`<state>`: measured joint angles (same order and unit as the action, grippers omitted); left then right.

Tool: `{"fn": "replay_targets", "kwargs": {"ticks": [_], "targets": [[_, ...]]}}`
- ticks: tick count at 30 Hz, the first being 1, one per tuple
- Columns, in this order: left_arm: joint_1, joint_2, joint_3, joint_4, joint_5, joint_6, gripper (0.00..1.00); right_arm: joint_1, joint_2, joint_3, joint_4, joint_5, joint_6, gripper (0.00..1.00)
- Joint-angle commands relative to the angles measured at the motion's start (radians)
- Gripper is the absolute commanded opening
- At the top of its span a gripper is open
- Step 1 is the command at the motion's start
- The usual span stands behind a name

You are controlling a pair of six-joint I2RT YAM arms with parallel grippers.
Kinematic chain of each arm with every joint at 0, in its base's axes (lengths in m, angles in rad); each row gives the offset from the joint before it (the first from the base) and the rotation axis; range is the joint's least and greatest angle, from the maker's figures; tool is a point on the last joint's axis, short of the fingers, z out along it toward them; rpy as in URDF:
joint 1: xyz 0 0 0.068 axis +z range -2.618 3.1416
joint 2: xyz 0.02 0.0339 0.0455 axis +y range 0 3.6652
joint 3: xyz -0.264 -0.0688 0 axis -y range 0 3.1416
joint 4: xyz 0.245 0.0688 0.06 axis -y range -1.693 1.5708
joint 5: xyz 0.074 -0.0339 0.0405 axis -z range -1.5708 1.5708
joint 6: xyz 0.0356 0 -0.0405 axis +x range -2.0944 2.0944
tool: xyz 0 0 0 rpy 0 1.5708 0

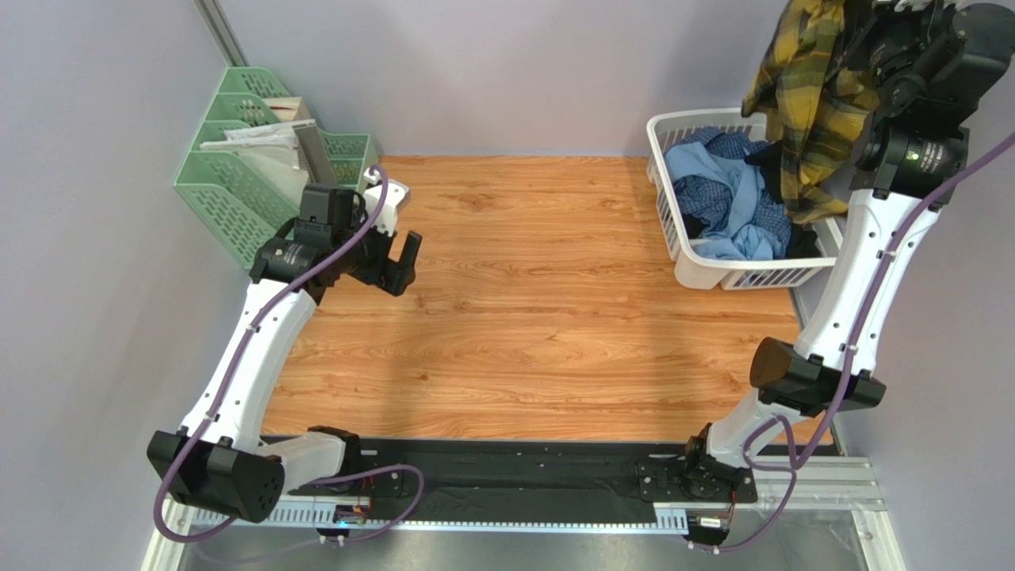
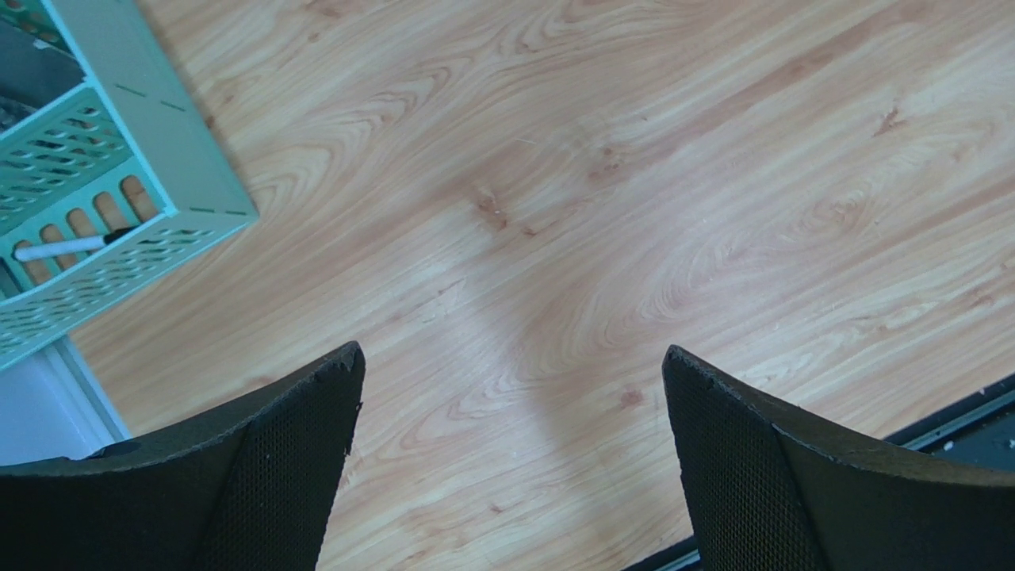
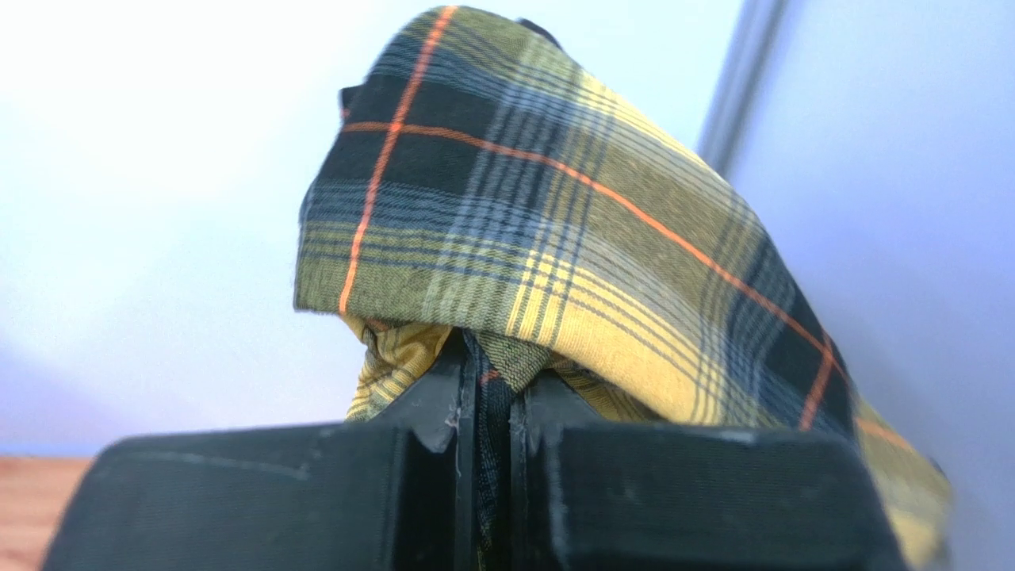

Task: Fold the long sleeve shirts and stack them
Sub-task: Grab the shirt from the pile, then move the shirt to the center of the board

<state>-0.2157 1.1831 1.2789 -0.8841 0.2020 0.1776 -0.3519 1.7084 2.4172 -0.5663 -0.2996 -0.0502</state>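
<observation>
A mustard-yellow and black plaid shirt [image 1: 814,89] hangs high over the white basket [image 1: 662,140] at the back right. My right gripper [image 1: 860,26] is shut on a fold of it, raised near the top of the view. In the right wrist view the plaid shirt [image 3: 572,238] bunches over the pinched fingertips [image 3: 491,371]. Other shirts, light blue [image 1: 727,196] and dark, lie in the basket. My left gripper [image 1: 397,259] hovers open over the left of the table, with only bare wood between its fingers [image 2: 286,464].
A green mesh desk organiser [image 1: 244,167] with papers stands at the back left, close to my left gripper; its corner [image 2: 107,202] shows in the left wrist view. The wooden table [image 1: 536,309] spreads between the arms. A black rail [image 1: 500,476] runs along the near edge.
</observation>
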Motion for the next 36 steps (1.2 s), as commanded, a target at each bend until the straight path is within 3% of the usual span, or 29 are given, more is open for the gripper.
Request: {"fn": "replay_targets", "kwargs": {"ticks": [1,6,12,19,23,24,25,26,27,28,31,36], "targets": [[0.001,-0.02,0.05,0.037,-0.053,-0.056,0.99,0.06,-0.061,0.037,0.273,-0.093,0.14,0.0],[0.004,-0.022,0.048,0.045,-0.069,-0.098,0.99,0.201,-0.087,0.053,0.301,-0.107,0.13,0.0],[0.053,-0.013,0.05,0.048,-0.017,-0.147,1.0,0.49,-0.098,0.06,0.33,-0.043,0.018,0.0],[0.235,0.029,0.072,0.054,0.23,-0.242,0.99,0.844,-0.101,0.06,0.388,0.083,-0.114,0.0],[0.246,0.029,0.074,0.068,0.257,-0.218,0.99,0.877,-0.192,-0.166,0.428,0.174,-0.028,0.0],[0.246,0.009,0.066,0.083,0.26,-0.192,0.99,0.872,-0.219,-0.231,0.404,0.212,0.01,0.06],[0.246,-0.002,0.06,0.085,0.272,-0.179,0.99,0.867,-0.249,-0.398,0.376,0.232,0.041,0.29],[0.245,-0.011,0.054,0.082,0.283,-0.143,0.99,0.851,-0.318,-0.488,0.308,0.241,0.077,0.42],[0.246,-0.025,0.054,0.059,0.293,-0.082,0.99,0.799,-0.357,-0.582,0.274,0.24,0.145,0.71],[0.246,-0.031,0.053,0.047,0.29,-0.046,0.99,0.765,-0.441,-0.801,0.223,0.232,0.17,0.81],[0.246,-0.053,0.021,0.019,0.278,0.089,0.99,0.593,-0.522,-1.123,0.131,0.104,0.208,0.98],[0.233,-0.01,-0.029,-0.039,0.306,0.308,0.99,0.564,-0.595,-1.365,0.031,-0.045,0.073,1.0]]}}
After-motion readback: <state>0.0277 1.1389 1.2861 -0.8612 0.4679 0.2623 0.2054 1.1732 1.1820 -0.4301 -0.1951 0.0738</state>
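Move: High over the laundry basket, the right hand already holds the yellow plaid shirt in shut fingers. The open middle of the table lies about 40 cm to its left, 16 cm back and roughly 56 cm below. The basket's middle is some 50 cm below, 2 cm ahead and 2 cm to the right; the blue shirts in it sit 47 cm below, 2 cm ahead and in line sideways. From the empty left hand, that table middle is about 23 cm right, 2 cm back and 22 cm below. Swinging fast to the left, the right hand carries the held shirt about 35 cm from over the basket towards the table's middle, rising and drawing back some 10 cm and turning roughly 45 degrees counter-clockwise. Its fingers then open wide and let go of the shirt; the hand drops steeply, tipping down and heading back right. The open left hand shifts a few centimetres left and up. ##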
